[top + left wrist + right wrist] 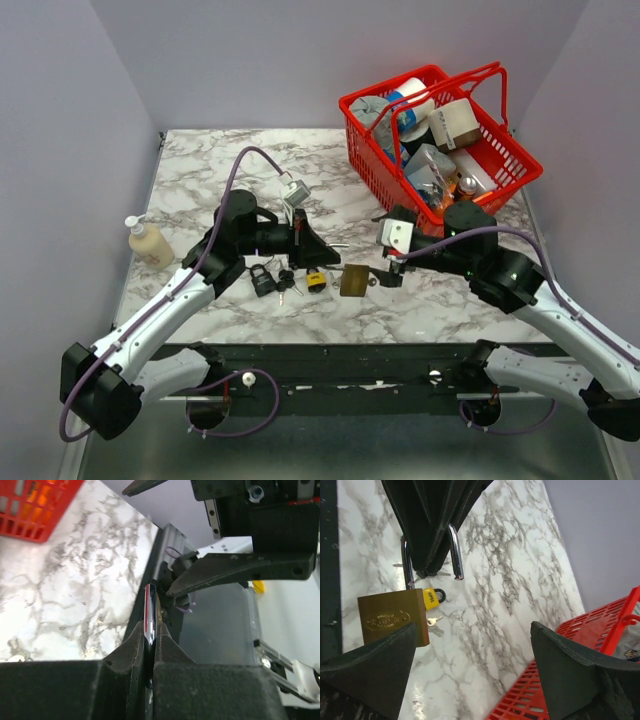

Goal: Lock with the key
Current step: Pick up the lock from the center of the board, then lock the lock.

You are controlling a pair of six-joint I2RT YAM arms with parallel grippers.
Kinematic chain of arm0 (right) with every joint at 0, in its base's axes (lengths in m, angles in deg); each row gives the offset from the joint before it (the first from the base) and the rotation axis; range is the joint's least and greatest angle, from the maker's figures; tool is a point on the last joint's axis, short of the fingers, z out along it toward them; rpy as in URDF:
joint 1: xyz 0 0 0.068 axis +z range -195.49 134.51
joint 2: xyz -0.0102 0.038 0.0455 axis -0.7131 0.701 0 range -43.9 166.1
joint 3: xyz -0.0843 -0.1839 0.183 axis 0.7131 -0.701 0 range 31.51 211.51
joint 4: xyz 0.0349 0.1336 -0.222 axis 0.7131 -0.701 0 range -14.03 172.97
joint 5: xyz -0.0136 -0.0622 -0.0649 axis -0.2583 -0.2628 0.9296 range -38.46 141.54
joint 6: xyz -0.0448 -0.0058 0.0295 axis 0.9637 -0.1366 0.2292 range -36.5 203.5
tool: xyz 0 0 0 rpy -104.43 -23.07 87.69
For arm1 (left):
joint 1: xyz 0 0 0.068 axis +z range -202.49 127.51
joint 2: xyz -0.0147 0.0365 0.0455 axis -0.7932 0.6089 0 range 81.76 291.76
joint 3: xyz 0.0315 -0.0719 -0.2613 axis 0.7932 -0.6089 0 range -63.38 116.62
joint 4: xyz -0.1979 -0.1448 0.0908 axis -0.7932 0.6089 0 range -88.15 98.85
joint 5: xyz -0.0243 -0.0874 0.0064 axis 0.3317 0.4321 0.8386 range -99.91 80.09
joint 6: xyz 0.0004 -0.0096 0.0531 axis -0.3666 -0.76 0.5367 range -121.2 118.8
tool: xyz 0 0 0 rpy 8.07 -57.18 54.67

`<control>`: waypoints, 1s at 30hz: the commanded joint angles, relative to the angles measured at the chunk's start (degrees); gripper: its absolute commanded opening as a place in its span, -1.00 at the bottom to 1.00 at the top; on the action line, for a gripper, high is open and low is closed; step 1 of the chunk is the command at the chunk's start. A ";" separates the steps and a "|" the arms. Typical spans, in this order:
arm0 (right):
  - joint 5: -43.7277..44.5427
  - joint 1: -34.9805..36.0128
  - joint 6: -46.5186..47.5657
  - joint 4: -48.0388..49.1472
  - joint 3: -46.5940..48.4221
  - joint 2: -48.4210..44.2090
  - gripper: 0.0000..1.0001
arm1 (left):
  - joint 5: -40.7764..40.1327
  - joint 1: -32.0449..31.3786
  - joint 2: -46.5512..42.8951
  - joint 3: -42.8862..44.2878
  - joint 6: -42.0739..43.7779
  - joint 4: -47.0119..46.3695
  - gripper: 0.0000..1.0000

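Observation:
A brass padlock (353, 280) hangs high above the marble between the two arms, its steel shackle (455, 550) swung open. My left gripper (325, 258) is shut on that shackle; in the left wrist view the shiny bar (150, 612) is pinched between the black fingers (131, 652). My right gripper (474, 627) stands wide open with nothing between its fingers, just right of the brass padlock body (392, 620), whose lower edge is hidden behind one finger. Small silver keys (434, 622) lie on the marble beside a yellow padlock (431, 596).
A black padlock (263, 280) and the yellow padlock (316, 280) lie under the left arm. A red basket (500, 160) full of items stands at the back right, close behind the right arm. A soap bottle (148, 243) stands at the left edge.

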 commanded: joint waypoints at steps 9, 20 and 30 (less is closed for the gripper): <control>-11.96 -0.24 -1.50 -3.03 -2.64 -3.12 0.99 | 9.34 2.74 -0.11 0.53 -9.55 -19.44 -1.00; -14.60 -0.33 -7.04 -2.50 1.76 3.74 0.15 | 12.25 2.65 -0.81 2.91 -8.58 -23.31 -1.00; -14.95 -0.33 -10.38 -3.11 4.83 5.50 -0.99 | 13.74 2.21 -2.75 5.28 4.59 -13.30 -0.51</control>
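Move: Beside the left hand, which already grips its shackle, the brass lock's body lies about 6 cm to the right, 2 cm back and 3 cm lower. From the wide-open right hand that body is roughly 4 cm back, 3 cm to the left and 5 cm down. The yellow padlock on the table is some 11 cm left, 3 cm ahead and 17 cm below the right hand; a small loose key lies about 5 cm to the right of it, level with it front to back. Drawing back about 3 cm with open fingers, the right hand then slips some 2.5 cm left and sinks slightly, its wrist turning a little counter-clockwise and tipping, and shuts on the flat faces of the brass lock's body. Meanwhile the left hand keeps its pinch on the shackle and lifts the lock about 5 cm, easing back slightly and tilting its fingertips up. ##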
